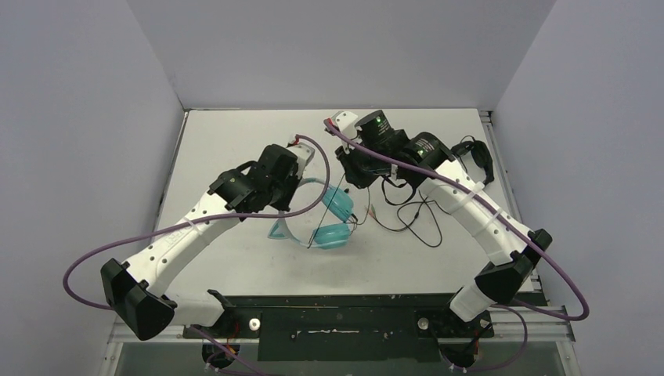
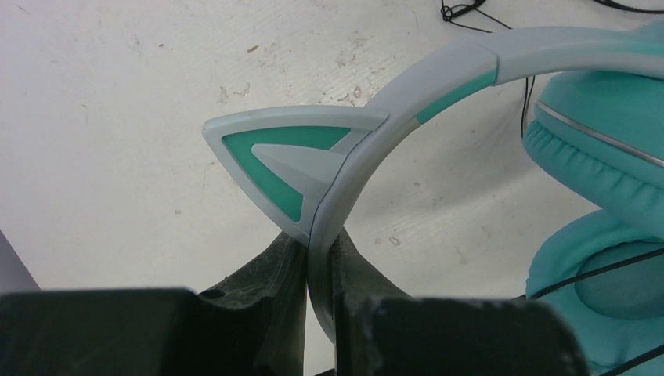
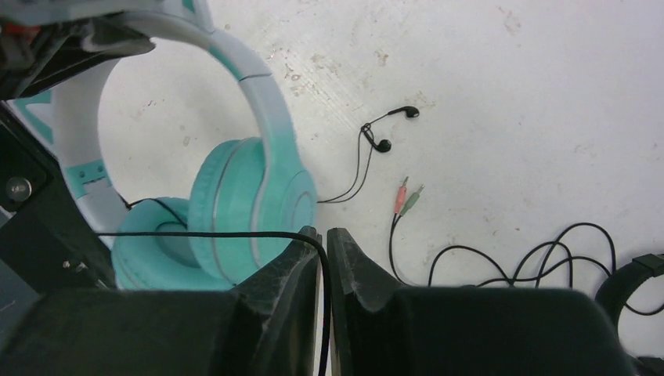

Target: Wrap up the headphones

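Note:
The teal headphones (image 1: 333, 213) are held in the table's middle, ear cups (image 3: 250, 196) toward the right. My left gripper (image 2: 319, 251) is shut on the pale headband (image 2: 344, 168) just below a cat-ear point (image 2: 286, 153). My right gripper (image 3: 324, 239) is shut on the thin black cable (image 3: 203, 234), which runs taut from the lower ear cup (image 3: 156, 243) over the left finger and down between the jaws. In the top view the right gripper (image 1: 362, 182) sits just behind the upper ear cup (image 1: 339, 200). Loose cable (image 1: 415, 219) trails right, ending in pink and green plugs (image 3: 407, 196).
All-black headphones (image 1: 478, 160) lie at the back right, near the right arm's wrist. Small black earbuds (image 3: 391, 129) on a thin wire lie beyond the ear cups. Grey walls enclose the table on three sides.

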Robot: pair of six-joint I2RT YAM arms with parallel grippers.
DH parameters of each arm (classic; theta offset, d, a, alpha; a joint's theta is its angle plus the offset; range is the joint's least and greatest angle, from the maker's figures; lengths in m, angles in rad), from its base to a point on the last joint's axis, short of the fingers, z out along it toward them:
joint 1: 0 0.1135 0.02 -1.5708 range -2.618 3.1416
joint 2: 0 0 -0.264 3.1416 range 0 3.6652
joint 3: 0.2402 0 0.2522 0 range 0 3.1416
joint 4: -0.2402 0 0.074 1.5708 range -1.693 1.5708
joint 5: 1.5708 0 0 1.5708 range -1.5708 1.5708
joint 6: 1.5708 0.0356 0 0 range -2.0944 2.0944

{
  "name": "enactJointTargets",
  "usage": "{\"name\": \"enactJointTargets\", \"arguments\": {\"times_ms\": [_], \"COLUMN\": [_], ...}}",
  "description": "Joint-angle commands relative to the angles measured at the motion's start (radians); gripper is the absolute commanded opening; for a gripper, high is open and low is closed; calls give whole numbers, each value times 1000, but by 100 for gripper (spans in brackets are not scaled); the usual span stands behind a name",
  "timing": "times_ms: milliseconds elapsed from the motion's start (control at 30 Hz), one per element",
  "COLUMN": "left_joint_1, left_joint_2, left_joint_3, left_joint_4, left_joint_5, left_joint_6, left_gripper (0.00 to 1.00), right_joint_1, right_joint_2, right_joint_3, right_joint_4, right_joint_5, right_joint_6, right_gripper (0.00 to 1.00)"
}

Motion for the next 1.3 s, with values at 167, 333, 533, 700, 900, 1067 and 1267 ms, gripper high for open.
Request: {"name": "enactJointTargets", "arguments": {"times_ms": [167, 333, 533, 700, 900, 1067, 1267], "left_joint_1": [-11, -11, -5, -1, -1, 0, 0], "left_joint_2": [-46, -76, -87, -122, -182, -164, -137], "left_joint_3": [47, 58, 141, 209, 257, 349, 438], "left_joint_4": [-27, -2, -18, 9, 91, 42, 38], "left_joint_5": [175, 270, 284, 358, 365, 336, 322], "left_joint_6": [33, -24, -184, -360, -541, -623, -715], "left_gripper": [0, 0, 0, 0, 0, 0, 0], "right_joint_1": [-62, -119, -170, -182, -192, -194, -194], "right_joint_2": [-14, -48, -141, -246, -278, -290, -307], "right_joint_3": [-43, -143, -357, -572, -698, -771, -824], "right_joint_4": [135, 222, 422, 708, 938, 1106, 1161], "right_joint_5": [18, -88, -242, -332, -452, -518, -511], "right_joint_6": [-21, -6, 49, 118, 217, 286, 289], "right_gripper": [15, 17, 18, 19, 20, 38, 48]}}
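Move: The left hand still grips the teal headphones' headband beside a cat ear; their ear cups hang about 12 cm to its right and 4 cm back, nearly level with it. From the right hand, whose barely parted fingers have the cable between them, the cups are some 6 cm left, 3 cm back and 9 cm lower. The red and green plugs lie on the table about 13 cm ahead of the right hand, 5 cm right and 28 cm below. The left hand raises the held headphones some 18 cm, rolling left-side-down, while the right sinks and opens. ##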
